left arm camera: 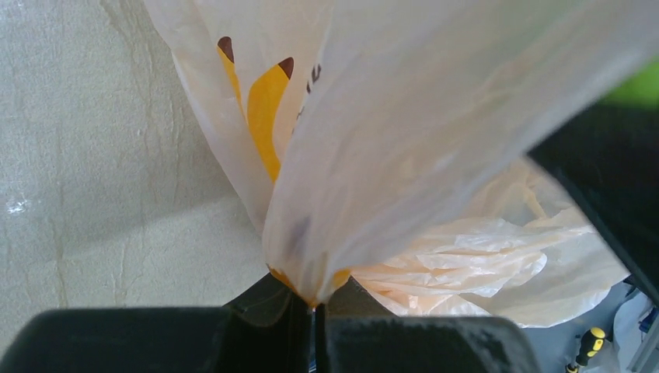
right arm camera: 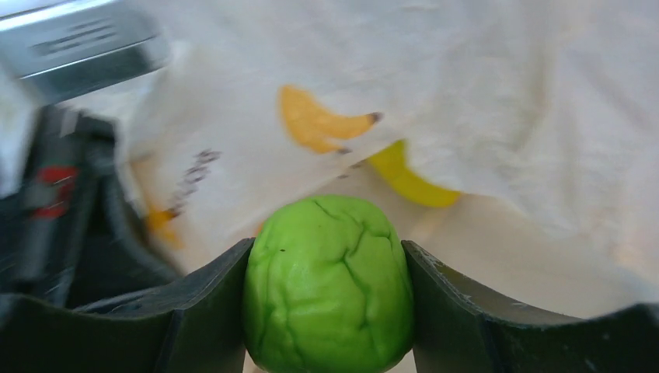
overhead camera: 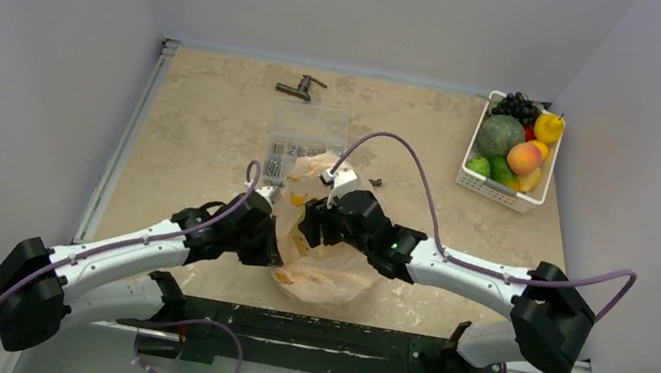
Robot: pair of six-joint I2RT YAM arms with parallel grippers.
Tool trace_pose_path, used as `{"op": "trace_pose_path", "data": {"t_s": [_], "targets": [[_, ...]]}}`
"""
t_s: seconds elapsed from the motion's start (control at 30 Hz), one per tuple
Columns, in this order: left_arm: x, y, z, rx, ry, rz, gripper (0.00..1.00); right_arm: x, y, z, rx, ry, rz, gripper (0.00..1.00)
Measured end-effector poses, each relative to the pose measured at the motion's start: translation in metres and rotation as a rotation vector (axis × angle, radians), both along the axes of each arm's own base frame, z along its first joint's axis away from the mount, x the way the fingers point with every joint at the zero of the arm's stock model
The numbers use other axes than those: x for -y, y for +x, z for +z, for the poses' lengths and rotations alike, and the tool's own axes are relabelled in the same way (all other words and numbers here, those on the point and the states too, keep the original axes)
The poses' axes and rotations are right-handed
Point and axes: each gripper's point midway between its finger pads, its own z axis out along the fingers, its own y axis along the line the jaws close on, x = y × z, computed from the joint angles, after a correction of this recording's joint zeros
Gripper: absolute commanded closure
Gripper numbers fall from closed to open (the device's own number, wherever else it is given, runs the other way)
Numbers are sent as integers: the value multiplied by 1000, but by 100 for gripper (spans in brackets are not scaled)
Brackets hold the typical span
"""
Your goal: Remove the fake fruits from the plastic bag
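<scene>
The translucent peach-orange plastic bag (overhead camera: 327, 277) lies at the table's near edge between both arms. My left gripper (overhead camera: 272, 234) is shut on a bunched fold of the plastic bag (left arm camera: 404, 116); in the left wrist view the film runs down into the closed left gripper (left arm camera: 317, 307). My right gripper (overhead camera: 307, 230) reaches into the bag's mouth. In the right wrist view the right gripper (right arm camera: 328, 299) holds a bright green, wrinkled fake fruit (right arm camera: 328, 272), with both fingers pressed against its sides. Banana-printed plastic bag film (right arm camera: 505, 93) fills the background.
A white basket (overhead camera: 493, 188) at the back right holds grapes, a dark green bumpy vegetable, a peach and other pieces. A clear parts box (overhead camera: 307, 132) sits behind the bag, with a dark tap (overhead camera: 299, 88) farther back. A small dark piece (overhead camera: 377, 182) lies near the bag.
</scene>
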Motion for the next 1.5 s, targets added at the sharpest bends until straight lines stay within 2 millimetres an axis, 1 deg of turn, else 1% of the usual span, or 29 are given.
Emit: {"op": "trace_pose_path", "data": {"t_s": [0.07, 0.17, 0.27, 0.4, 0.5, 0.53, 0.6, 0.63, 0.7, 0.73, 0.77, 0.8, 0.83, 0.87, 0.9, 0.93, 1.0, 1.1, 1.13, 1.2, 1.3, 1.37, 1.43, 1.47, 1.5], "targets": [[0, 1, -1, 1, 9, 1, 100, -9, -15, 5, -48, 61, 68, 100], [-1, 2, -3, -3, 20, 1, 100, -15, -39, 8, -117, 124, 153, 100], [-1, 2, -6, -8, 29, 2, 100, -17, -51, 18, -141, 167, 202, 100], [-2, 3, -5, -4, 32, 6, 100, -15, -60, 46, -125, 215, 242, 100], [-3, 5, -4, 9, 35, 15, 100, -5, -58, 82, -69, 234, 225, 100], [-4, 6, -3, 13, 35, 17, 100, 0, -57, 96, -38, 239, 216, 100], [-5, 7, -3, 21, 37, 23, 100, 14, -56, 132, 42, 261, 202, 100], [-5, 7, -3, 22, 38, 23, 100, 21, -55, 145, 77, 269, 190, 100], [-5, 7, -3, 23, 41, 25, 100, 44, -52, 172, 161, 286, 134, 100], [-5, 8, -3, 23, 42, 25, 100, 55, -50, 179, 189, 290, 99, 100], [-5, 8, -4, 22, 43, 23, 100, 71, -44, 186, 217, 288, 43, 100], [-5, 8, -5, 23, 46, 20, 100, 83, -37, 188, 233, 278, -10, 100], [-5, 8, -5, 22, 48, 19, 100, 102, -25, 190, 253, 266, -98, 100], [-5, 8, -6, 23, 48, 18, 100, 119, -14, 190, 266, 254, -176, 100], [-5, 8, -6, 23, 49, 15, 100, 142, 3, 188, 276, 235, -293, 100], [-5, 8, -6, 23, 49, 12, 100, 165, 20, 184, 285, 212, -411, 100], [-4, 8, -5, 24, 46, 9, 100, 203, 45, 172, 280, 168, -598, 100], [-3, 8, -4, 26, 39, 5, 100, 275, 87, 145, 236, 105, -903, 100], [-3, 7, -3, 28, 36, 3, 100, 298, 100, 131, 208, 86, -993, 100], [-2, 7, -1, 36, 23, 0, 100, 338, 120, 103, 146, 50, -1132, 100], [-2, 6, 2, 45, 8, -4, 100, 384, 137, 63, 51, -7, -1275, 100], [-1, 6, 4, 53, -3, -7, 100, 411, 145, 39, -13, -19, -1345, 100], [-1, 5, 4, 59, -10, -15, 100, 438, 147, 24, -56, -4, -1403, 100], [-1, 4, 5, 62, -11, -21, 100, 455, 145, 18, -73, 18, -1436, 100], [-1, 3, 5, 64, -14, -26, 100, 466, 144, 15, -80, 31, -1459, 100]]}}
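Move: The right hand already grips the green pepper over the bag's mouth; the white basket it is bound for lies about 38 cm to its right and 20 cm ahead, some 8 cm lower. The peach in it sits about 3 cm farther right than the basket's middle, the watermelon about 3 cm left of that middle and 3 cm farther out. From the left hand, pinching the bag's rim, the basket is roughly 43 cm right and 27 cm ahead. Keeping the green pepper, the right hand rises, swings some 47 cm right and forward towards the basket, sinking. ##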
